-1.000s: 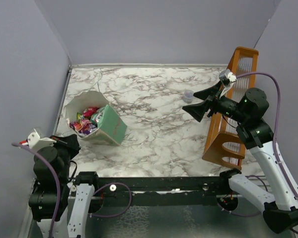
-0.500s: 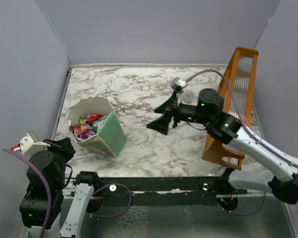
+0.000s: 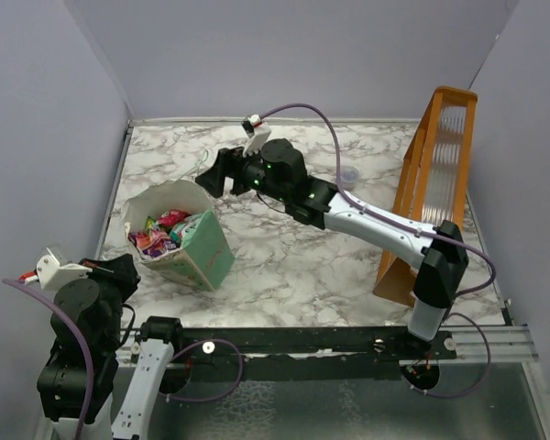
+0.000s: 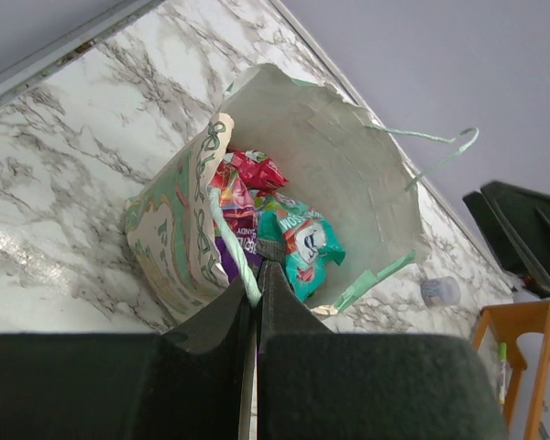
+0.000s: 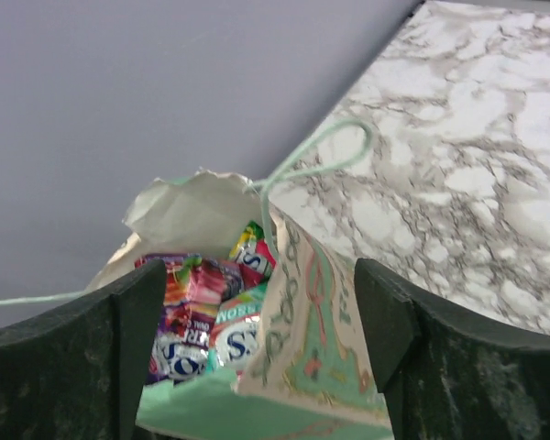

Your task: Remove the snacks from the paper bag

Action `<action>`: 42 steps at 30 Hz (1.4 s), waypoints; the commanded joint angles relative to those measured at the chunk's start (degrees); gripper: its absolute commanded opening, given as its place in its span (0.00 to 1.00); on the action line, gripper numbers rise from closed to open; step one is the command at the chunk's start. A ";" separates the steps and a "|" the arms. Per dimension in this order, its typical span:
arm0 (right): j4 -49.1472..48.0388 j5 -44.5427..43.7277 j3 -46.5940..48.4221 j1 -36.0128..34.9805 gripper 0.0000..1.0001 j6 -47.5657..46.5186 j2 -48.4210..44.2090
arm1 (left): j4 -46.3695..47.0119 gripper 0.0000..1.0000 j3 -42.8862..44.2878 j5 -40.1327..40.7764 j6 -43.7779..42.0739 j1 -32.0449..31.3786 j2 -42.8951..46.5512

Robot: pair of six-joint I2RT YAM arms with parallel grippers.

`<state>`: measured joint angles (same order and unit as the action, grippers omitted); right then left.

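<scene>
The paper bag leans on the marble at the left with its mouth open; its cream patterned front shows in the right wrist view. Several shiny snacks fill it in purple, red and teal. My left gripper is shut on the bag's pale string handle at the near rim. My right gripper hangs open just behind and above the bag's mouth, touching nothing. The bag's other handle loop lies free.
An orange wooden rack stands along the right wall. A small clear cup sits on the marble left of it. The left wall runs close beside the bag.
My right arm has swung from the rack across to the left and now reaches over the bag. My left arm drew back slightly with the handle, tilting the bag.
</scene>
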<state>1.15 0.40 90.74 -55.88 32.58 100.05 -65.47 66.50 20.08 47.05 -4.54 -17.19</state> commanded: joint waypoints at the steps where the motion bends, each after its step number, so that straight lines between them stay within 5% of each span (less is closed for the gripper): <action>1: -6.73 -1.41 7.15 -0.28 0.77 2.35 6.01 | 0.70 0.00 -0.43 -3.07 3.15 -0.18 1.09; 8: -12.09 2.82 8.60 -0.24 0.62 3.20 10.18 | -0.12 0.00 0.62 -3.29 3.17 -0.19 0.71; 12: -14.63 4.04 8.38 -0.27 0.44 3.40 11.14 | -0.72 0.00 1.54 -3.23 2.90 -0.16 0.07; 27: -19.80 3.15 13.31 0.34 0.42 6.23 16.97 | -1.85 0.02 4.17 0.08 2.26 -0.21 -0.73; 28: -21.73 3.83 12.51 0.69 0.39 6.37 16.83 | -1.86 0.02 4.29 0.20 2.22 -0.21 -0.78; 31: -24.49 6.54 9.72 1.86 0.05 6.52 15.24 | -1.64 0.02 4.19 0.38 1.79 -0.21 -1.12; 32: -24.79 6.77 8.38 2.25 0.02 6.31 14.08 | -1.55 0.03 4.17 0.28 1.71 -0.21 -1.35; 42: -27.96 -0.53 -18.94 7.14 0.01 2.49 -8.56 | 3.30 0.05 2.59 -3.99 -0.10 -0.21 -4.91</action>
<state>-23.40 3.49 77.49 -50.68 37.63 100.88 -67.13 68.77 18.44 48.90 -4.60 -20.16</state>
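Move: The bag's far handle stands just beyond the right hand's open fingers, some 5 cm to its left, about 3 cm ahead and 1 cm higher. The bag's body lies roughly 8 cm left, 4 cm back and 16 cm below; the snacks inside are about 11 cm left, 5 cm back and 14 cm below. From the left hand, holding the near handle, the far handle is about 20 cm ahead, 11 cm right and level. The right fingers close and pinch the bag's far handle, after the hand slides about 7 cm left and 4 cm forward onto the string, turning some 15 degrees and rising slightly. With the fingers shut, it draws back to the right some 8 cm, sinking a little, and pulls the handle along. The left hand keeps its grip on the near handle, almost in place. ##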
